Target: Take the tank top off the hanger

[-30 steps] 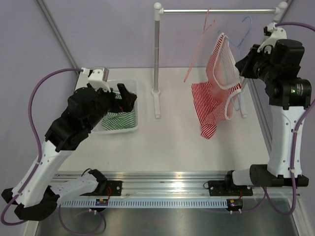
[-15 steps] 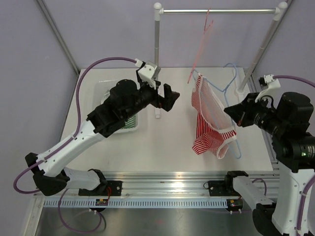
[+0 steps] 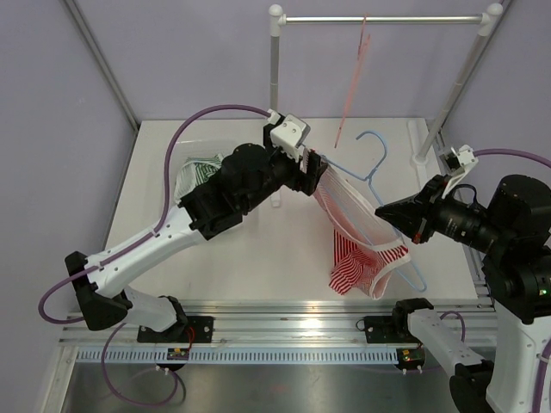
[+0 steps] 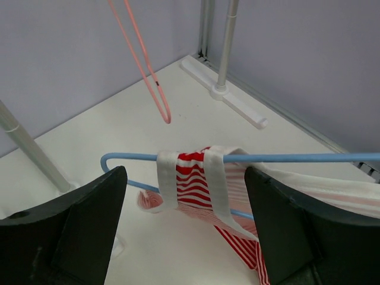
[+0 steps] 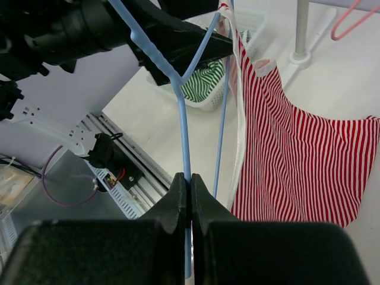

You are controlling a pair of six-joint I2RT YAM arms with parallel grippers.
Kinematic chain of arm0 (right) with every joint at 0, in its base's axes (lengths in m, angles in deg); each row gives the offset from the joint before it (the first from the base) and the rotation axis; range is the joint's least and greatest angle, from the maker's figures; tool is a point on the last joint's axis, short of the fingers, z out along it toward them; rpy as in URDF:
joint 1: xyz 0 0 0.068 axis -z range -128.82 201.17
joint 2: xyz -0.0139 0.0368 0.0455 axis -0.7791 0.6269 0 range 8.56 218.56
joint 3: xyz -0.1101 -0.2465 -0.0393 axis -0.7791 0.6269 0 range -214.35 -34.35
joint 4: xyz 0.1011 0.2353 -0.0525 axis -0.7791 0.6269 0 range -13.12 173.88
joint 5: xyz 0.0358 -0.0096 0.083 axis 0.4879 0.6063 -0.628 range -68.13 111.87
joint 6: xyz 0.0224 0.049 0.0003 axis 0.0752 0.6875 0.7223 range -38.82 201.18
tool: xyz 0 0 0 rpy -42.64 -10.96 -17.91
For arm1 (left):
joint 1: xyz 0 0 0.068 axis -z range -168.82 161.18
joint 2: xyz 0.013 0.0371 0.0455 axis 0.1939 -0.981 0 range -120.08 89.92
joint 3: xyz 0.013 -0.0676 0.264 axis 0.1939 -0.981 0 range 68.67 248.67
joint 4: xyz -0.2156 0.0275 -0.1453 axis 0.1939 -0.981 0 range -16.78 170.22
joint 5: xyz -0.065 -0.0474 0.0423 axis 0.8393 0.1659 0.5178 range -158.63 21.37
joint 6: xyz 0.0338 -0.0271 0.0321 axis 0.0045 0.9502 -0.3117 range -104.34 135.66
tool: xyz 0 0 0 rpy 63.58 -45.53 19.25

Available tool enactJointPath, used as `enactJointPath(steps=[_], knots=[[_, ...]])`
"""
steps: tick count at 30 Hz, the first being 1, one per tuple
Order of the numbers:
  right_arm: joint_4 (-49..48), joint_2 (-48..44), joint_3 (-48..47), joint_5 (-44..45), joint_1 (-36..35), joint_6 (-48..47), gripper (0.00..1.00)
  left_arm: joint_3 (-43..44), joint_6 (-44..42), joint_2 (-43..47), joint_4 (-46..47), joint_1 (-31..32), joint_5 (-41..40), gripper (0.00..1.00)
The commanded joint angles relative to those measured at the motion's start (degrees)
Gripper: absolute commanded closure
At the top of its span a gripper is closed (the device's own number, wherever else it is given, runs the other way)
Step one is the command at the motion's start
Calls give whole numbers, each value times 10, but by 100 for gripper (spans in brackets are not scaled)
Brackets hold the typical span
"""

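The red-and-white striped tank top (image 3: 362,258) hangs by its white straps (image 4: 193,178) from a blue hanger (image 3: 372,146), held low and tilted over the table. My right gripper (image 5: 190,184) is shut on the blue hanger's wire (image 5: 181,119); in the top view it (image 3: 387,211) is at the hanger's near right side. My left gripper (image 4: 187,202) is open at the hanger's far end (image 3: 317,172). Its two fingers stand either side of the straps without touching them. The striped cloth (image 5: 297,154) droops below the hanger.
A pink hanger (image 3: 353,77) hangs from the rack's rail (image 3: 379,19). The rack's left post (image 3: 275,86) stands just behind my left gripper. A white basket (image 3: 182,181) with a green striped garment sits at the table's left.
My right arm brought the hanger and top down off the rail toward the near side. My left arm swung from the basket across to the hanger's end, jaws narrowing slightly.
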Motion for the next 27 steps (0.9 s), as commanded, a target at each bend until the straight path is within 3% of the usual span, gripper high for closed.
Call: enactJointPath(steps=[1,5,6,9,10,15,19,23,27], knots=[[-60,-7,-12,-58,-4,9,100,-15,-26,11,46,1,-54,21],[-59,-7,-8,-33,-4,10,100,-22,-32,6,41,0,-83,43],[-58,-3,-7,-16,-4,10,100,-25,-31,8,41,1,-86,54],[-57,5,-4,7,-4,6,100,-36,-31,13,41,0,-90,66],[-57,7,-1,10,-4,3,100,-39,-31,18,41,1,-93,78],[-60,12,29,-8,-4,-21,100,-47,-20,22,24,-10,-162,100],[-67,16,48,-49,-4,-35,100,-35,67,24,-40,-72,-163,100],[-72,20,58,-85,-4,-49,100,-52,140,44,-54,-172,-62,100],[-82,22,61,-98,-4,-47,100,-49,162,38,-61,-208,-14,100]])
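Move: The tank top's shoulder strap, hooped over the near end of the blue hanger, lies between the left hand's open fingers, about 1 cm ahead, 1 cm right and 1 cm below. The hanger's end is some 4 cm forward and 3 cm left, its hook roughly 7 cm forward and 10 cm right. The right hand's grip on the hanger is about 11 cm back and 13 cm right. From the right hand the strap lies some 12 cm forward and 12 cm left, nearly level. The left fingers shut on the strap by the hanger's end and pinch it while that hand sinks some 3 cm, then carry it left and forward, about 8 cm left over the whole move, turning some 15 degrees counter-clockwise. The right hand keeps its pinch on the hanger, eases forward about 4 cm and sinks slightly, the gap between the hands widening. ##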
